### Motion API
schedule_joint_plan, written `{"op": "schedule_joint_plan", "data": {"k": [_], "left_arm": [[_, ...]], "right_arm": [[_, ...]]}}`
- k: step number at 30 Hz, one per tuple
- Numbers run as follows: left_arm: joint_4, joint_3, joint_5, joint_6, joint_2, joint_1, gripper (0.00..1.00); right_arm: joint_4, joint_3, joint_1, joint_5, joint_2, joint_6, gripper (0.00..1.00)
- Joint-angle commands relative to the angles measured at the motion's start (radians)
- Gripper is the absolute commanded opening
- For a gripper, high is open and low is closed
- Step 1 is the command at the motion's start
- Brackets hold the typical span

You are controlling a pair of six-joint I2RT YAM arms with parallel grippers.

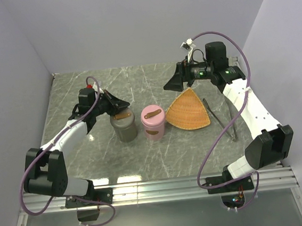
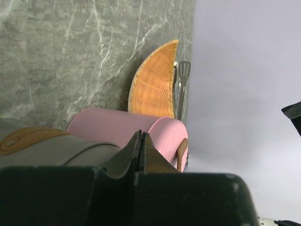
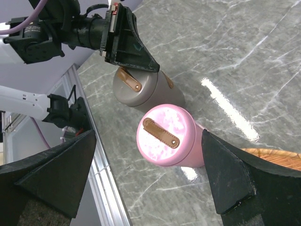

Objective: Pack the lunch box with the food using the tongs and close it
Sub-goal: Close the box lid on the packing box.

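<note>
Two lidded cylindrical lunch box containers stand mid-table, one grey [image 1: 124, 127] and one pink [image 1: 153, 122], each with a brown strap on its lid. My left gripper [image 1: 123, 103] is shut and empty, hovering just over the grey container's [image 2: 47, 146] top edge. In its wrist view the left gripper's [image 2: 141, 135] jaws are pressed together. My right gripper [image 1: 174, 83] hangs open above the table behind the pink container [image 3: 164, 136], which shows between its fingers [image 3: 148, 133]. The tongs [image 1: 218, 118] lie on the table right of the orange tray [image 1: 188, 111]. No food shows.
The woven fan-shaped tray [image 2: 155, 84] lies beside the tongs [image 2: 182, 84], near the pink container. The grey container [image 3: 141, 87] stands close to the pink one. A metal rail [image 1: 200, 183] runs along the near table edge. Walls enclose the back and both sides.
</note>
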Motion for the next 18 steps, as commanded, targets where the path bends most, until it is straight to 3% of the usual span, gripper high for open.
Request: {"op": "schedule_joint_plan", "data": {"k": [1, 7, 18], "left_arm": [[-0.122, -0.028, -0.045, 0.058, 0.034, 0.003, 0.0], [-0.141, 0.026, -0.014, 0.082, -0.041, 0.009, 0.0], [-0.214, 0.229, -0.011, 0.289, -0.164, 0.045, 0.0]], "right_arm": [[0.006, 0.022, -0.006, -0.014, -0.014, -0.015, 1.0], [0.0, 0.036, -0.009, -0.01, -0.018, -0.025, 1.0], [-0.012, 0.077, -0.04, 0.018, -0.04, -0.025, 1.0]]}}
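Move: The closed left fingers are on the far rim of the packing box's grey lid, with the box's middle about 4 cm back, 2 cm left and 8 cm below. The pink box stands some 10 cm to this hand's right and 5 cm back; the basket lies about 24 cm right and 2 cm ahead. From the right hand, the packing box is roughly 21 cm left, 3 cm back and 21 cm below. The left hand lifts off the grey lid, rising about 6 cm and drifting left, its shut fingers tipping up. ##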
